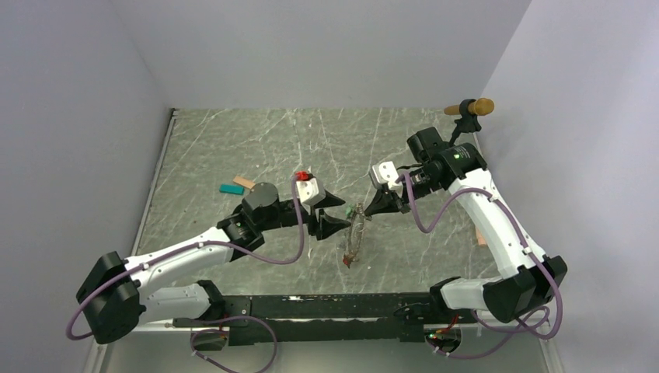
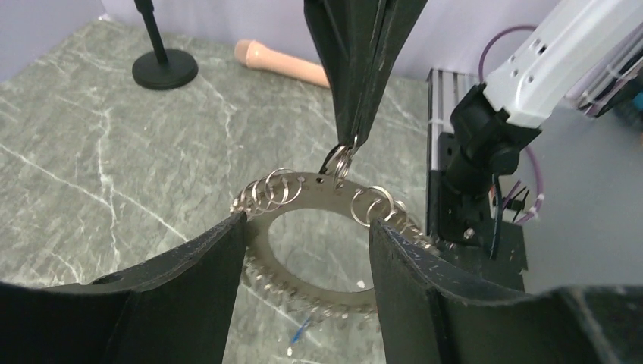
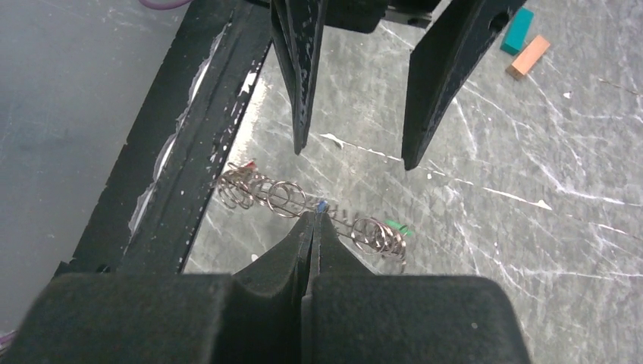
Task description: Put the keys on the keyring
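Note:
The keyring (image 1: 356,231) hangs above the table as a flat metal loop (image 2: 318,186) strung with many small wire rings. My right gripper (image 1: 370,210) is shut on one small ring at its top, its tips (image 2: 349,140) pinched together. My left gripper (image 2: 307,224) is open, its fingers pointing at the loop but still short of it. In the right wrist view the keyring (image 3: 286,199) runs edge-on past my shut right gripper (image 3: 314,217). Tiny keys show on it: a blue key (image 3: 321,205), a green key (image 3: 396,225) and a red tip (image 3: 247,164).
A teal block (image 1: 231,189) and a tan block (image 1: 244,183) lie behind the left arm. A black round-based stand (image 2: 164,70) and a tan handle (image 2: 279,62) sit at the far right corner. The black base rail (image 1: 326,307) runs along the near edge.

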You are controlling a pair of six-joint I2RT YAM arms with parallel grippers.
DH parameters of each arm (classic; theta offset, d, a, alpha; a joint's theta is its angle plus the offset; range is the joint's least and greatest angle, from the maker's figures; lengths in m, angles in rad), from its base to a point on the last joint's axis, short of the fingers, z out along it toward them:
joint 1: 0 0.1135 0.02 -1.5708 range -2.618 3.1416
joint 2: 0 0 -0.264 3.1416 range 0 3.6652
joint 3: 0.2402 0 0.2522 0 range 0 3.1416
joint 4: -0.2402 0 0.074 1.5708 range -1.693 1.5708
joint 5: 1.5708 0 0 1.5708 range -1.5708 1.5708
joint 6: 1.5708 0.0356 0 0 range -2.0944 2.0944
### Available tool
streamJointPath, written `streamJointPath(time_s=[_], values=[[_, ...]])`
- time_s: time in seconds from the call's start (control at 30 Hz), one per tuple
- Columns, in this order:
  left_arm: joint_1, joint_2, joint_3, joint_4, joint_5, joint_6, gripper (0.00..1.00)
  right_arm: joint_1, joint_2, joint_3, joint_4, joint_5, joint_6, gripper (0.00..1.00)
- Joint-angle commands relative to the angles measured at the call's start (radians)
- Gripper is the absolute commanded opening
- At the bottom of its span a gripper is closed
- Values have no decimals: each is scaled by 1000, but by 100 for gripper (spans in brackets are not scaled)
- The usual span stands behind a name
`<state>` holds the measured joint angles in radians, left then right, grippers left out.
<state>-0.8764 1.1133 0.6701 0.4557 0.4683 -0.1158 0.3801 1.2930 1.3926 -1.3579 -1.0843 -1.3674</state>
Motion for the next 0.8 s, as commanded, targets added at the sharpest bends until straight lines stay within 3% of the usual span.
streamJointPath(time_s=[0.0, 0.3, 0.53, 0.77], values=[[-7, 41, 67, -59, 34, 162, 64, -6, 2, 46, -34, -72, -56, 0], [-23, 106, 91, 34, 99, 187, 60, -6, 11, 42, -43, -80, -70, 0], [-26, 154, 136, 28, 140, 166, 45, -6, 10, 40, -44, -80, -73, 0], [-31, 181, 159, 28, 161, 159, 36, -6, 9, 37, -43, -82, -74, 0]])
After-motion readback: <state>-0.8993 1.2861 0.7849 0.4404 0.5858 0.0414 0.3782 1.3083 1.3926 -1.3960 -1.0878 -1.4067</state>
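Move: Hanging from the right fingertips, the pinched small wire rings at the keyring's top rim lie about 5 cm to the left hand's right, 2 cm back and 1 cm lower. The big grey hoop's middle is some 5 cm right of the left hand, 1 cm back and 8 cm below; a red key hangs at its back end, roughly 6 cm back, 4 cm right and 9 cm below. For the right hand, the wire rings are right at its pads, about 1 cm below. Dipping about 2 cm first, the left hand then slides some 3.5 cm to its right towards the wire rings in the right fingertips, turning roughly 10 degrees, mostly clockwise. Its open fingers narrow around the hoop's top rim without shutting, the back finger ending close beside the right tips; contact can't be made out. The right hand keeps its pinch, all but still. ##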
